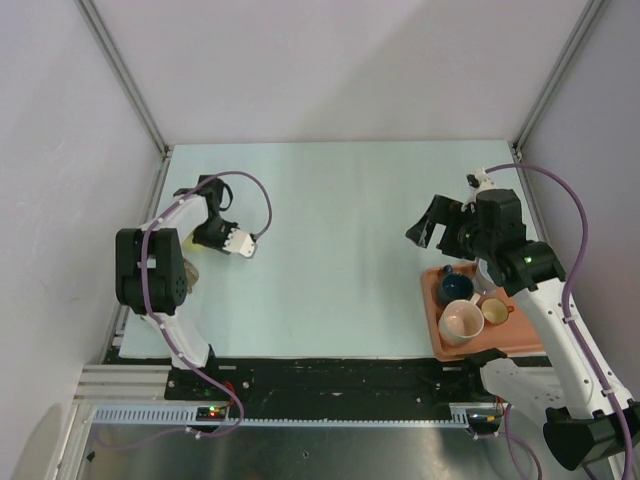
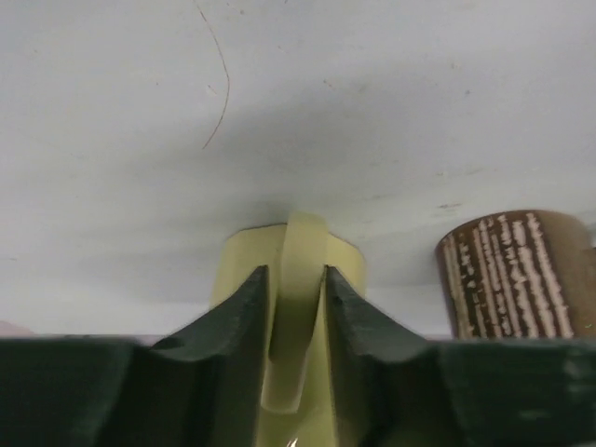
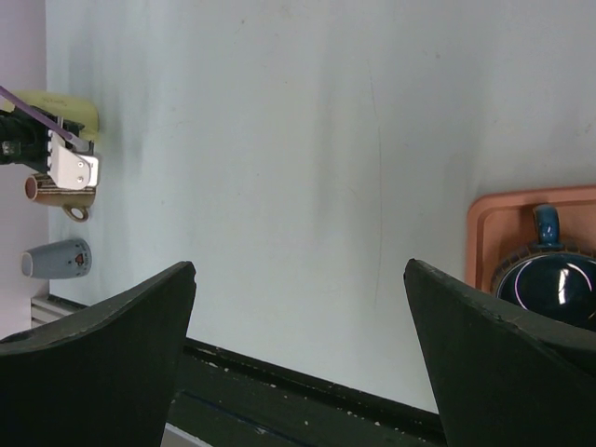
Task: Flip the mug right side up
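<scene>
A pale yellow mug (image 2: pixel 244 270) stands on the white table at the far left, its handle (image 2: pixel 303 279) facing my left wrist camera. I cannot see its opening. My left gripper (image 2: pixel 296 272) is shut on that handle, one finger on each side. In the top view the left gripper (image 1: pixel 203 237) sits by the left table edge, and the mug (image 1: pixel 189 243) mostly hides behind the arm. The mug also shows in the right wrist view (image 3: pixel 70 107). My right gripper (image 1: pixel 428 228) is open and empty above the table's right side, jaws wide apart in the right wrist view (image 3: pixel 300 264).
A brown patterned mug (image 2: pixel 507 275) stands right beside the yellow one. A grey mug (image 3: pixel 56 259) lies near the left front edge. An orange tray (image 1: pixel 432 300) at the right front holds a dark blue mug (image 1: pixel 456 287), a pink mug (image 1: pixel 461 324) and a small tan mug (image 1: pixel 494 311).
</scene>
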You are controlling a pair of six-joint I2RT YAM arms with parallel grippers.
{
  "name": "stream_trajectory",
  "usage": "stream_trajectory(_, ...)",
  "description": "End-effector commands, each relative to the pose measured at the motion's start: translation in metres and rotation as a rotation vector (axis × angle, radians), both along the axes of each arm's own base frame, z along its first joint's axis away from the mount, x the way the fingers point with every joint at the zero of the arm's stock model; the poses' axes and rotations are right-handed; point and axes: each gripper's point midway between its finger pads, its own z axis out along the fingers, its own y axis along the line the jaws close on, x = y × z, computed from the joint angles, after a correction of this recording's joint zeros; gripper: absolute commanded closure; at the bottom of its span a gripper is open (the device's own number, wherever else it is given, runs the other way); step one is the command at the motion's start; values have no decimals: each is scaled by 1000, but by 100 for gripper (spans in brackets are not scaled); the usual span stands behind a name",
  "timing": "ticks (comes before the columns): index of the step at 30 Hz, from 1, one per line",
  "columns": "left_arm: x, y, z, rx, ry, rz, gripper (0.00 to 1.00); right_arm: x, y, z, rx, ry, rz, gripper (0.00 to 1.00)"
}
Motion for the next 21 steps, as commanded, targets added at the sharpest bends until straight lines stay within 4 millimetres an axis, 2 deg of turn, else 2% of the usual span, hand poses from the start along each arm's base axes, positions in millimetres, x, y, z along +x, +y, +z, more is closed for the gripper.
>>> stream_trajectory(1,20,9,14,57,-74,-46,85,2,9,31,58,-95,26,1)
stream_trajectory(3,23,5,20,27,-100,-36,96,2,10,34,71,-102,25,1)
stream_trajectory(5,30,-6,34,-41,-155,8,99,2,11,37,90,-105,20,1)
stream_trajectory(8,48,-43,67,-250,-256,143,100,3,25,43,129,-111,43,1)
stream_trajectory(11,66,-87,123,-492,-352,322,100,10,56,53,181,-150,128,1)
stream_trajectory(15,68,-153,202,-881,-339,545,100,9,113,70,264,-188,301,1)
stream_trajectory(18,57,-201,263,-1186,-184,714,100,11,139,90,371,-222,378,1)
stream_trajectory(21,33,-240,306,-1347,-16,758,100,12,155,115,472,-278,426,1)
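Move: The yellow mug lies on its side right under the left hand, its handle already between the half-open fingers; the mug's middle is about 4 cm below and 1 cm to the left, level fore and aft. The brown striped mug lies some 9 cm back and 1 cm left, about as low, and the grey mug roughly 20 cm back and 9 cm left. From the right hand the yellow mug is about 57 cm left, 12 cm ahead and 24 cm lower. The left fingers finish closing and pinch the yellow mug's handle while the hand edges about 1 cm forward, then the hand lifts it off the table at growing speed, some 20 cm up and 17 cm to the right with about 8 cm forward, away from the brown striped mug, the wrist rolling some 65 degrees so that the fingers swing from straight down out towards the right. Meanwhile the empty right hand, fingers kept wide open, swings about 13 cm left from near the crate over the bare table and rises slightly, turning some 20 degrees counter-clockwise. ##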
